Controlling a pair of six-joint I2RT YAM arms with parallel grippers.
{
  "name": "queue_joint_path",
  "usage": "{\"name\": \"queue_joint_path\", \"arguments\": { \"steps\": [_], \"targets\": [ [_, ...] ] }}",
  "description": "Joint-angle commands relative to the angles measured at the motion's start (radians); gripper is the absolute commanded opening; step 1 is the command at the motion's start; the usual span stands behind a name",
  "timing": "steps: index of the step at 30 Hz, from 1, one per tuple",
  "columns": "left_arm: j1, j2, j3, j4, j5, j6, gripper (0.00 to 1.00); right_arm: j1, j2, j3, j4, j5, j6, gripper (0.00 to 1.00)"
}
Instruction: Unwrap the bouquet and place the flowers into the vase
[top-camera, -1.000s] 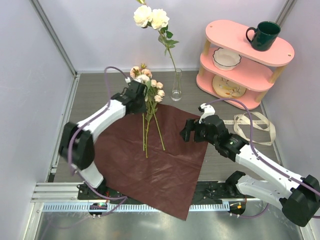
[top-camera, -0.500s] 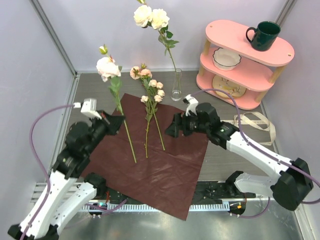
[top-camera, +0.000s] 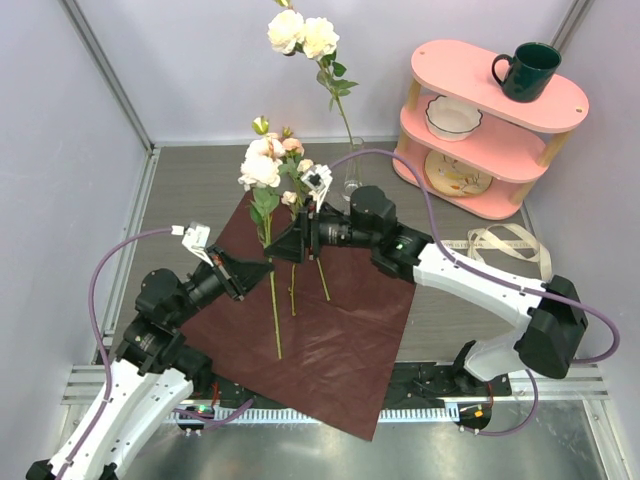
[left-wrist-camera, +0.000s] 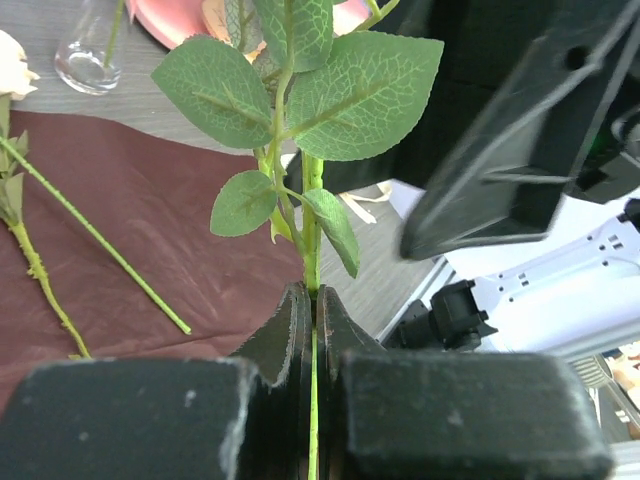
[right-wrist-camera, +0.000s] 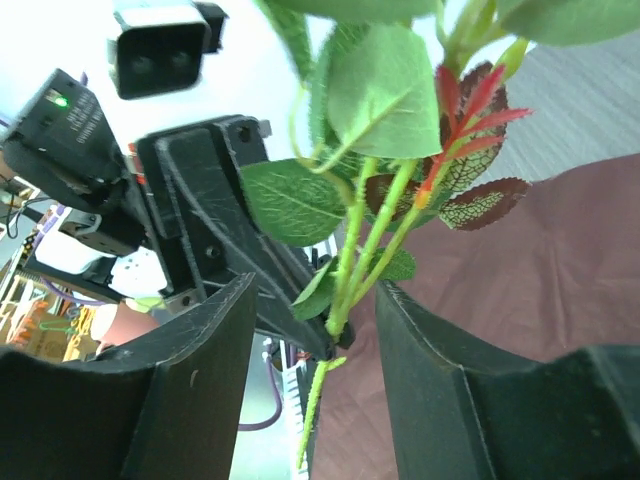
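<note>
My left gripper (top-camera: 266, 266) (left-wrist-camera: 313, 296) is shut on the green stem of a cream-pink rose (top-camera: 260, 168), held upright above the paper. My right gripper (top-camera: 288, 245) (right-wrist-camera: 315, 290) has come in from the right. Its jaws stand open on either side of that stem (right-wrist-camera: 347, 268), just above the left fingers (right-wrist-camera: 215, 215), with a gap on both sides. The bouquet's maroon wrapping paper (top-camera: 330, 330) lies spread flat. More flowers (top-camera: 300, 262) lie on it. The clear vase (top-camera: 352, 172) (left-wrist-camera: 90, 62) stands behind the paper with a cream rose stem (top-camera: 298, 35) in it.
A pink three-tier shelf (top-camera: 560, 110) at the back right carries a dark green mug (top-camera: 526, 70) and a white bowl (top-camera: 452, 117). The beige ribbon (top-camera: 510, 250) lies loose on the table to the right. Grey walls close in the left, back and right sides.
The left arm drew back, then swung its rose right towards the middle. The right gripper travelled left to that stem, and its jaws have narrowed round it.
</note>
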Motion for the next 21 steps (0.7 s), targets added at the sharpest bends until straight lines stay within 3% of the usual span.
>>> {"name": "queue_joint_path", "arguments": {
  "steps": [1, 7, 10, 11, 13, 17, 18, 21],
  "targets": [
    [0.001, 0.005, 0.058, 0.050, 0.087, 0.031, 0.00, 0.021, 0.028, 0.012, 0.073, 0.027, 0.023, 0.54],
    [0.001, 0.019, 0.049, 0.056, 0.126, 0.022, 0.00, 0.022, 0.032, 0.009, 0.057, 0.092, 0.017, 0.47],
    [0.001, 0.025, 0.044, 0.055, 0.120, 0.017, 0.00, 0.022, 0.026, 0.007, 0.037, 0.128, 0.006, 0.31],
    [0.001, 0.030, 0.047, 0.041, 0.109, 0.008, 0.00, 0.022, 0.019, 0.006, 0.037, 0.137, 0.008, 0.17],
    [0.001, 0.039, 0.072, 0.013, 0.091, 0.012, 0.00, 0.022, 0.008, 0.016, 0.018, 0.148, -0.014, 0.05],
    [0.001, 0.042, 0.133, -0.118, 0.014, 0.052, 0.58, 0.022, -0.098, 0.081, -0.186, 0.374, -0.217, 0.01],
    [0.001, 0.025, 0.142, -0.137, -0.027, 0.066, 0.63, 0.022, -0.159, 0.088, -0.256, 0.583, -0.291, 0.01],
    [0.001, -0.018, 0.164, -0.185, -0.076, 0.094, 0.73, 0.021, -0.266, 0.078, -0.256, 0.910, -0.395, 0.01]
  ]
}}
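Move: The left hand already holds a flower upright; the stem spot to be taken lies about 3 cm above its pads, and roughly 1 cm to the left and 2 cm below the right hand's, level with them fore-and-aft. From the right hand, the vase stands some 28 cm ahead, 17 cm right and 20 cm down; the flowers still lying on the paper centre about 20 cm ahead, 4 cm right and 27 cm down. Sinking some 2 cm and edging left, the right hand brings its half-open fingers around the stem and pinches it just above the left grip. The left hand stays nearly in place holding the flower, then opens and lets go, and the right hand carries the flower about 5 cm right and 4 cm forward, towards the vase, turning some 20 degrees clockwise. ##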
